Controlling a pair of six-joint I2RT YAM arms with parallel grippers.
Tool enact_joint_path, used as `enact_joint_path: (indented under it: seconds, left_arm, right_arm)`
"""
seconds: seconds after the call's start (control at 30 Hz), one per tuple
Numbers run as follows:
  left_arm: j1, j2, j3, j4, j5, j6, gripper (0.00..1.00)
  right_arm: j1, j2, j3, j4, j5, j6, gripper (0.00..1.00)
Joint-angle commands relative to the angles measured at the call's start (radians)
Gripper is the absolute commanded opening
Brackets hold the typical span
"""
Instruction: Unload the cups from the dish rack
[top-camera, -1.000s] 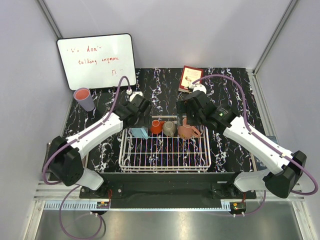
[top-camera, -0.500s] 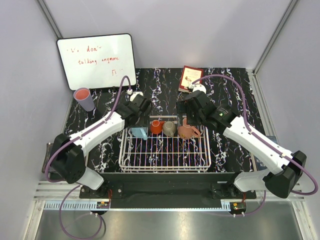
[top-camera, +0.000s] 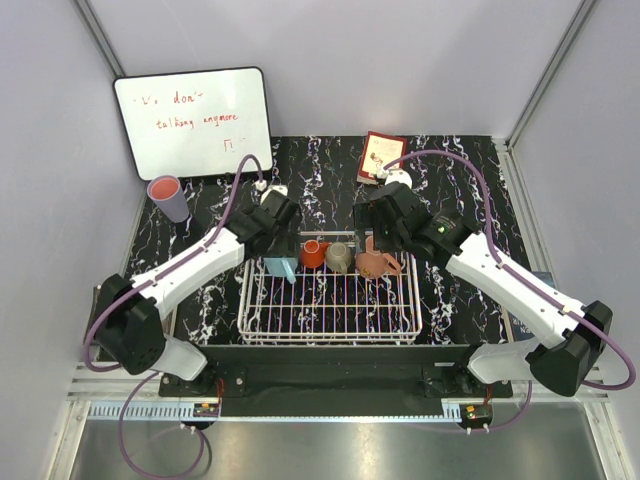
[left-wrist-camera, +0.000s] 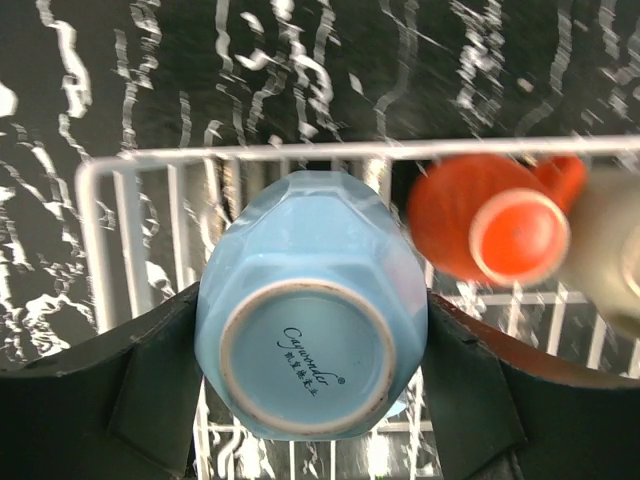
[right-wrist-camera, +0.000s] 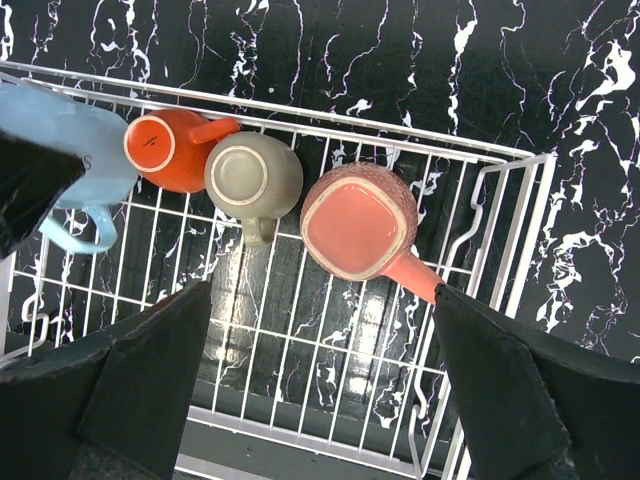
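Note:
The white wire dish rack (top-camera: 330, 325) sits between the arms. My left gripper (left-wrist-camera: 312, 345) is shut on the upside-down light blue cup (left-wrist-camera: 310, 350) at the rack's far left corner (left-wrist-camera: 250, 152), one finger pressed on each side. In the top view this cup (top-camera: 283, 267) hangs under the left gripper (top-camera: 277, 245). Beside it stand the orange-red cup (right-wrist-camera: 165, 150), the grey-olive cup (right-wrist-camera: 253, 177) and the salmon-pink cup (right-wrist-camera: 358, 220), all upside down. My right gripper (right-wrist-camera: 320, 380) hovers open over the rack (right-wrist-camera: 400, 135), near the pink cup and holding nothing.
A tumbler with a pink rim and a lavender body (top-camera: 167, 198) stands on the black marbled table left of the rack. A whiteboard with red writing (top-camera: 193, 120) leans at the back left. A red-brown book (top-camera: 380, 157) lies at the back centre.
The left gripper's jaws have closed onto the light blue cup. The right arm and the other cups have not moved.

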Motion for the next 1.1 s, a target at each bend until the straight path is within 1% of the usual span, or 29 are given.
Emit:
enact_joint_path:
  seconds: [0.0, 0.27, 0.4, 0.43, 0.5, 0.53, 0.57, 0.6, 0.67, 0.73, 0.77, 0.8, 0.83, 0.87, 0.9, 0.93, 0.97, 1.03, 1.07]
  left_arm:
    - [-0.006, -0.128, 0.075, 0.088, 0.094, 0.062, 0.00]
    - [-0.006, -0.208, 0.197, 0.139, 0.230, 0.047, 0.00]
    - [-0.005, -0.260, 0.181, 0.223, 0.313, 0.024, 0.00]
    - [-0.002, -0.272, 0.167, 0.247, 0.345, 0.018, 0.00]
    - [0.017, -0.303, 0.115, 0.330, 0.424, -0.020, 0.00]
    - [0.027, -0.314, 0.096, 0.361, 0.451, -0.040, 0.00]
    - [0.040, -0.325, 0.074, 0.429, 0.517, -0.090, 0.00]
    - [0.066, -0.344, 0.019, 0.471, 0.552, -0.118, 0.00]
    - [0.087, -0.358, -0.028, 0.577, 0.638, -0.198, 0.00]
    - [0.103, -0.369, -0.087, 0.651, 0.687, -0.244, 0.00]
    - [0.106, -0.371, -0.109, 0.741, 0.741, -0.296, 0.00]
    - [0.115, -0.372, -0.127, 0.789, 0.766, -0.325, 0.00]
    - [0.116, -0.374, -0.172, 0.838, 0.789, -0.354, 0.00]
    - [0.119, -0.378, -0.192, 0.938, 0.821, -0.409, 0.00]
    - [0.124, -0.380, -0.213, 0.985, 0.833, -0.437, 0.00]
    - [0.127, -0.378, -0.232, 1.034, 0.846, -0.466, 0.00]
    - [0.135, -0.375, -0.270, 1.126, 0.870, -0.526, 0.00]
    - [0.141, -0.377, -0.305, 1.210, 0.878, -0.577, 0.00]
    - [0.142, -0.377, -0.339, 1.278, 0.878, -0.617, 0.00]
  right_arm:
    - [0.010, -0.035, 0.031, 0.023, 0.049, -0.002, 1.00]
    - [0.010, -0.098, 0.062, 0.033, 0.078, 0.044, 1.00]
    - [0.010, -0.164, 0.039, 0.083, 0.089, 0.073, 1.00]
    - [0.010, -0.206, 0.010, 0.106, 0.091, 0.079, 1.00]
    - [0.010, -0.256, -0.032, 0.198, 0.072, 0.089, 1.00]
    - [0.010, -0.311, -0.076, 0.235, 0.056, 0.090, 1.00]
    - [0.008, -0.332, -0.090, 0.290, 0.008, 0.089, 1.00]
    - [0.008, -0.345, -0.095, 0.305, -0.021, 0.087, 1.00]
    - [0.008, -0.360, -0.084, 0.313, -0.085, 0.093, 1.00]
    - [0.008, -0.359, -0.081, 0.325, -0.144, 0.111, 0.99]
    - [0.008, -0.360, -0.081, 0.330, -0.161, 0.119, 0.98]
    - [0.008, -0.359, -0.083, 0.335, -0.177, 0.128, 0.98]
    - [0.007, -0.357, -0.086, 0.348, -0.213, 0.144, 0.95]
    - [0.008, -0.357, -0.089, 0.358, -0.230, 0.153, 0.93]
    - [0.007, -0.357, -0.092, 0.364, -0.239, 0.165, 0.92]
    - [0.007, -0.365, -0.102, 0.368, -0.245, 0.182, 0.88]
    - [0.007, -0.369, -0.110, 0.391, -0.253, 0.211, 0.80]
    - [0.005, -0.389, -0.138, 0.421, -0.273, 0.233, 0.78]
    - [0.005, -0.394, -0.142, 0.437, -0.273, 0.251, 0.80]
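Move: The left fingers already hold the blue cup in the rack's far left corner; the right gripper waits open about 20 cm to the left hand's right, 2 cm back and 10 cm higher. The orange mug stands some 7 cm right and 3 cm lower, level in reach, the grey mug 13 cm right and 1 cm back. From the right hand, the blue cup is about 20 cm left, 2 cm ahead, 11 cm below; the peach mug sits 2 cm ahead, 13 cm below. Keeping its pinch on the blue cup, the left hand lifts it about 15 cm and carries it right across towards the right gripper, rolling some 60 degrees so its fingers swing to point right. The right hand rises about 13 cm, drawing back a little, rolls its fingers round to the left to face the cup and, late on, starts closing them. ##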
